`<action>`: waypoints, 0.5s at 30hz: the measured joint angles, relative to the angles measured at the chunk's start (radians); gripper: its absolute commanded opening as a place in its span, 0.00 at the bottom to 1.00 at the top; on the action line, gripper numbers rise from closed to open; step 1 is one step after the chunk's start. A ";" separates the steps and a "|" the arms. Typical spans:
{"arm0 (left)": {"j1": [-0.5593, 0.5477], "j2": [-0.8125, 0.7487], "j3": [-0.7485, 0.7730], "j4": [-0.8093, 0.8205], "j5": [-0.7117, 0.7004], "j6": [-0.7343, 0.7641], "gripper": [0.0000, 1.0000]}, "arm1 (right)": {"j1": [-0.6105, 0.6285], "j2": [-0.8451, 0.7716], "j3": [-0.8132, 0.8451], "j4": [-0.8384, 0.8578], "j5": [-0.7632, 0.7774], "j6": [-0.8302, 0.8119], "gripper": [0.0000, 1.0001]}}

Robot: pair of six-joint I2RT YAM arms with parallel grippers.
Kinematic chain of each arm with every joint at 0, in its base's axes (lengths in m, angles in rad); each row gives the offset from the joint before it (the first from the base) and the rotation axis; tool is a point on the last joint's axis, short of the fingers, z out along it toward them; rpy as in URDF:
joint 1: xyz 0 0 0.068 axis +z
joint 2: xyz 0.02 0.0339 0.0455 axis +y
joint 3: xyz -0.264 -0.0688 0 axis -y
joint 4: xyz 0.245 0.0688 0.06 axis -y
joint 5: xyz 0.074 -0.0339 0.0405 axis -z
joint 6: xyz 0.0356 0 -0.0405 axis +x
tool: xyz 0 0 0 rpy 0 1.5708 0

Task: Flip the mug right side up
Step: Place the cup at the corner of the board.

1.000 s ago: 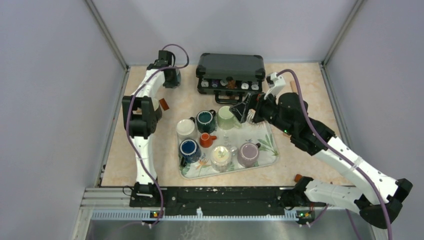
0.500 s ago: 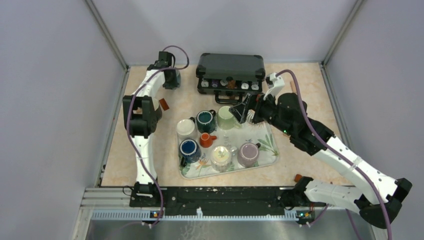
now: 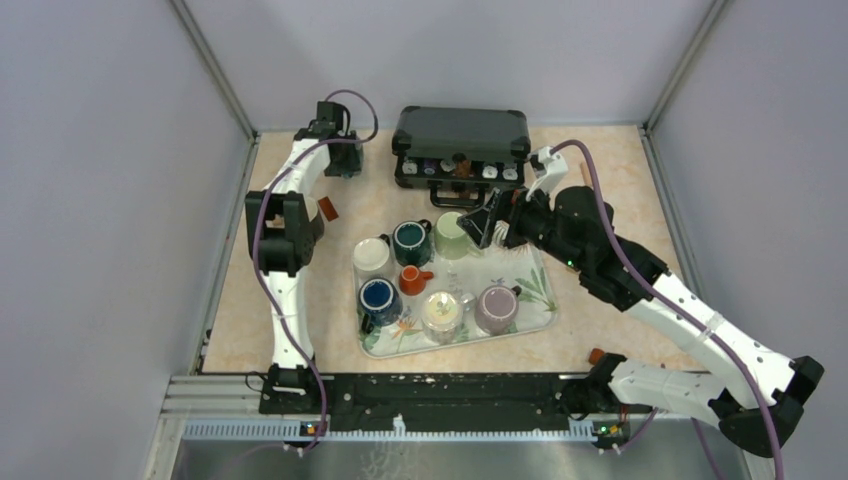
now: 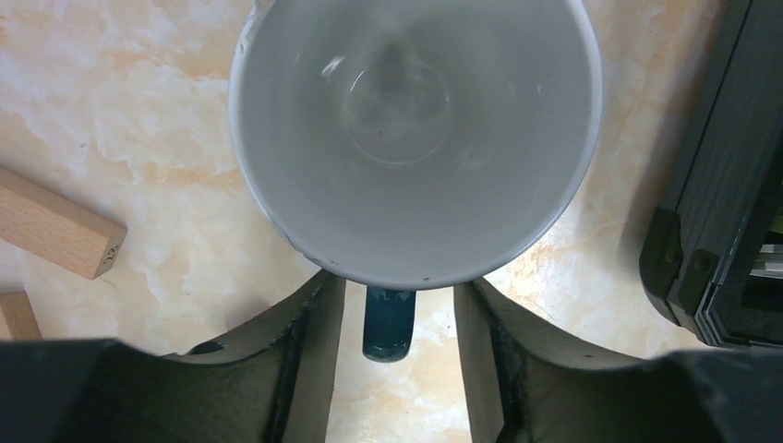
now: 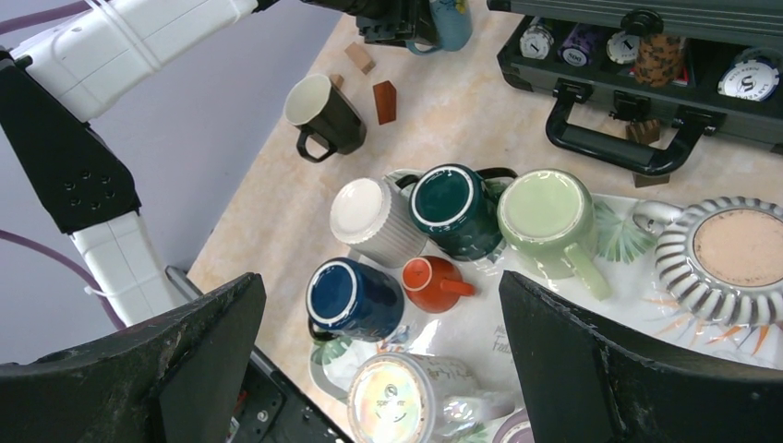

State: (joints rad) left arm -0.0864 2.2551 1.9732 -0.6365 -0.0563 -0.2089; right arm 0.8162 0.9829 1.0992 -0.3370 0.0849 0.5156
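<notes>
A mug, white inside and teal outside, stands mouth up on the marbled table at the back left. Its teal handle lies between the jaws of my left gripper, which are open with a gap on each side of it. In the top view the left gripper covers this mug. The right wrist view shows the mug under that gripper. My right gripper is open and empty above the tray.
On the tray, several mugs stand upside down: white, teal, green, orange, blue, iridescent, purple. A dark mug stands upright by wooden blocks. A black chip case sits at the back.
My left gripper's jaws have opened and let go of the mug's handle. The right arm has hardly moved.
</notes>
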 measured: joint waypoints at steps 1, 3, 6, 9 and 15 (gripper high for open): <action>0.000 0.000 0.000 0.002 0.000 0.000 0.59 | 0.000 0.000 0.000 0.000 0.000 0.000 0.99; 0.000 0.000 0.002 0.003 0.000 0.000 0.65 | 0.000 0.000 0.000 0.000 0.000 0.000 0.99; 0.000 -0.001 0.004 0.005 0.007 0.000 0.73 | 0.000 0.000 -0.009 0.007 0.000 0.000 0.99; 0.000 -0.009 0.004 0.006 0.013 -0.001 0.85 | 0.000 0.000 -0.026 0.008 0.002 -0.003 0.99; 0.000 -0.072 0.004 0.007 0.026 -0.008 0.99 | 0.000 0.003 -0.045 -0.006 0.021 -0.024 0.99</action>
State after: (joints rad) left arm -0.0868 2.1830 1.9770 -0.6296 -0.0303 -0.2165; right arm 0.8162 0.9855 1.0542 -0.3431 0.1062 0.4915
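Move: The blue mug stands upright with its middle about 6 cm straight ahead of the left hand at nearly its height; its handle points back between the half-open fingers, free of both. From that hand, a dark red block lies some 9 cm back and 5 cm left, a light wooden block about 18 cm left and level, and the black case about 34 cm right, 4 cm farther out. From the right hand, the mug is roughly 37 cm ahead, 39 cm left and 25 cm below. The blue mug's handle, already loose, is left behind as the left fingers go on spreading from half to fully open on either side of it. The hand barely shifts at first, then rises about 4 cm, quickening away from the mug, its fingertips tilting up some 5 degrees. The empty, open right hand sinks about 2.5 cm. ##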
